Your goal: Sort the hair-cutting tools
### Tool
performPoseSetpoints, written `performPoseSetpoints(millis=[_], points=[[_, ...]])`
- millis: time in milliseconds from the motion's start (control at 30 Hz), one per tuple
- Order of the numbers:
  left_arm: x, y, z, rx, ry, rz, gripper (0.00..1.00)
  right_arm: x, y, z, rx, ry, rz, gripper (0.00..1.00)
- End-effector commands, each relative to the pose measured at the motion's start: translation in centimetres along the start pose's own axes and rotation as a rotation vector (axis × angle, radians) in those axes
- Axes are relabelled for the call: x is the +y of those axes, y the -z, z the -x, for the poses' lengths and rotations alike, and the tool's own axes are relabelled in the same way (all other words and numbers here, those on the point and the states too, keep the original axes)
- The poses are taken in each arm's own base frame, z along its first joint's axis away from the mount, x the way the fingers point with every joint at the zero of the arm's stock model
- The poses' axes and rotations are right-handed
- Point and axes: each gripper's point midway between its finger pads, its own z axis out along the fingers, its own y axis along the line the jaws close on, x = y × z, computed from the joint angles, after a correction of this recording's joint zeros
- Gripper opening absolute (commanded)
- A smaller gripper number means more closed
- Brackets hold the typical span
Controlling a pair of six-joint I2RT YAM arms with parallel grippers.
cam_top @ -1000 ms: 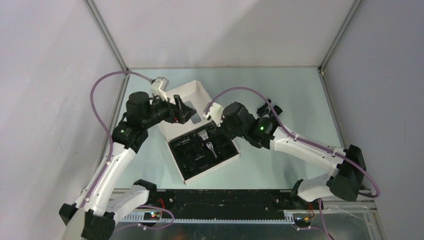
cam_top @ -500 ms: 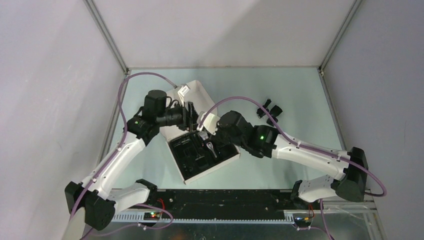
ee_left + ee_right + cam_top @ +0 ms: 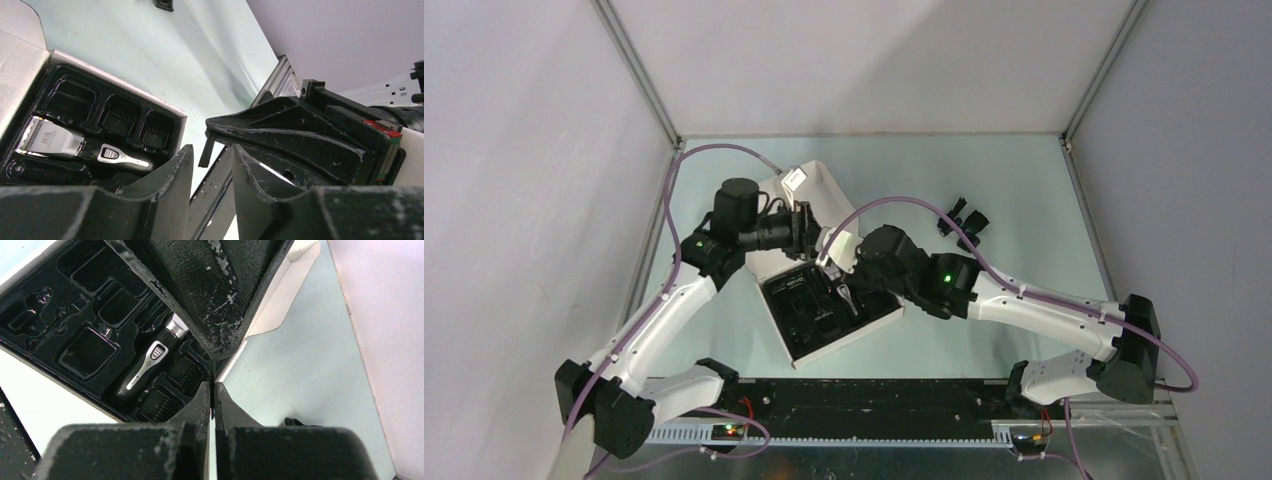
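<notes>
The slim silver-and-black clipper [image 3: 844, 293] [image 3: 75, 145] [image 3: 147, 365] lies in the black tray of the white box [image 3: 879, 322]. Comb-like black attachments [image 3: 120, 117] [image 3: 186, 372] sit in tray pockets beside it. Two loose black attachments [image 3: 962, 218] lie on the table to the far right. My right gripper [image 3: 832, 262] [image 3: 212, 385] hangs over the tray's far edge, shut on a thin black piece [image 3: 206, 148]. My left gripper [image 3: 805, 228] [image 3: 212, 148] faces it tip to tip, jaws narrowly open, the thin piece just beyond them.
The box's white lid flap [image 3: 809, 190] lies open behind the tray, under the left wrist. Grey walls and metal frame posts [image 3: 639, 75] close in the pale green table on three sides. The right arm's cable [image 3: 904, 200] arcs over the tray's right side.
The left arm swung right over the lid toward the right gripper and its jaws narrowed. The right gripper shifted left and nearer, over the tray's far edge, staying shut.
</notes>
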Motion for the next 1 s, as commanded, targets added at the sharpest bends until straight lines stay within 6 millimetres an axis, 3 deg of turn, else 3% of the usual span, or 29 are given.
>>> performPoseSetpoints(millis=[0,267,433,533,600,667,767,967], points=[[-1.7,0.0,0.9,-0.016,-0.024,-0.058,0.38,-0.8,0.7,1.5,-0.060,-0.005,-0.036,0.00],[-1.8,-0.2,0.6,-0.002,-0.021,-0.064,0.21,-1.0,0.9,1.3,-0.060,-0.009,-0.049,0.00],[-1.8,-0.1,0.4,0.009,-0.023,-0.065,0.16,-1.0,0.9,1.3,-0.064,-0.011,-0.054,0.00],[-1.9,0.0,0.4,0.008,-0.036,-0.062,0.02,-1.2,1.0,1.4,-0.067,-0.015,-0.062,0.00],[-2.0,0.1,0.6,-0.008,-0.044,-0.057,0.00,-1.3,1.1,1.6,-0.074,-0.029,-0.067,0.00],[-2.2,0.3,0.9,-0.037,-0.051,-0.059,0.00,-1.5,1.2,1.8,-0.086,-0.052,-0.076,0.07],[-2.3,0.4,1.8,-0.103,-0.059,-0.058,0.00,-2.0,1.7,2.6,-0.127,-0.107,-0.093,0.34],[-2.6,0.7,3.4,-0.256,0.006,-0.079,0.00,-4.4,3.8,4.3,-0.259,-0.318,-0.114,0.69]])
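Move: The right hand already holds one end of the small brush in mid-air; the brush's middle lies some 2 cm left and 1 cm ahead of its pads, 1 cm below. The left hand's half-open fingers straddle the brush, its middle about 1 cm ahead and 1 cm to their right, level. From the left hand, the clipper lies in the open box roughly 23 cm below, 2 cm ahead and 1 cm right; the box lid sits about 16 cm ahead, 10 cm left. The left fingers close on the brush and pinch it while both hands stay almost still over the box. Only then do the right fingers open and let go of their end. Both hands begin to rise, about 1.5 cm each, the right tilting some 10 degrees, the left around 5. ##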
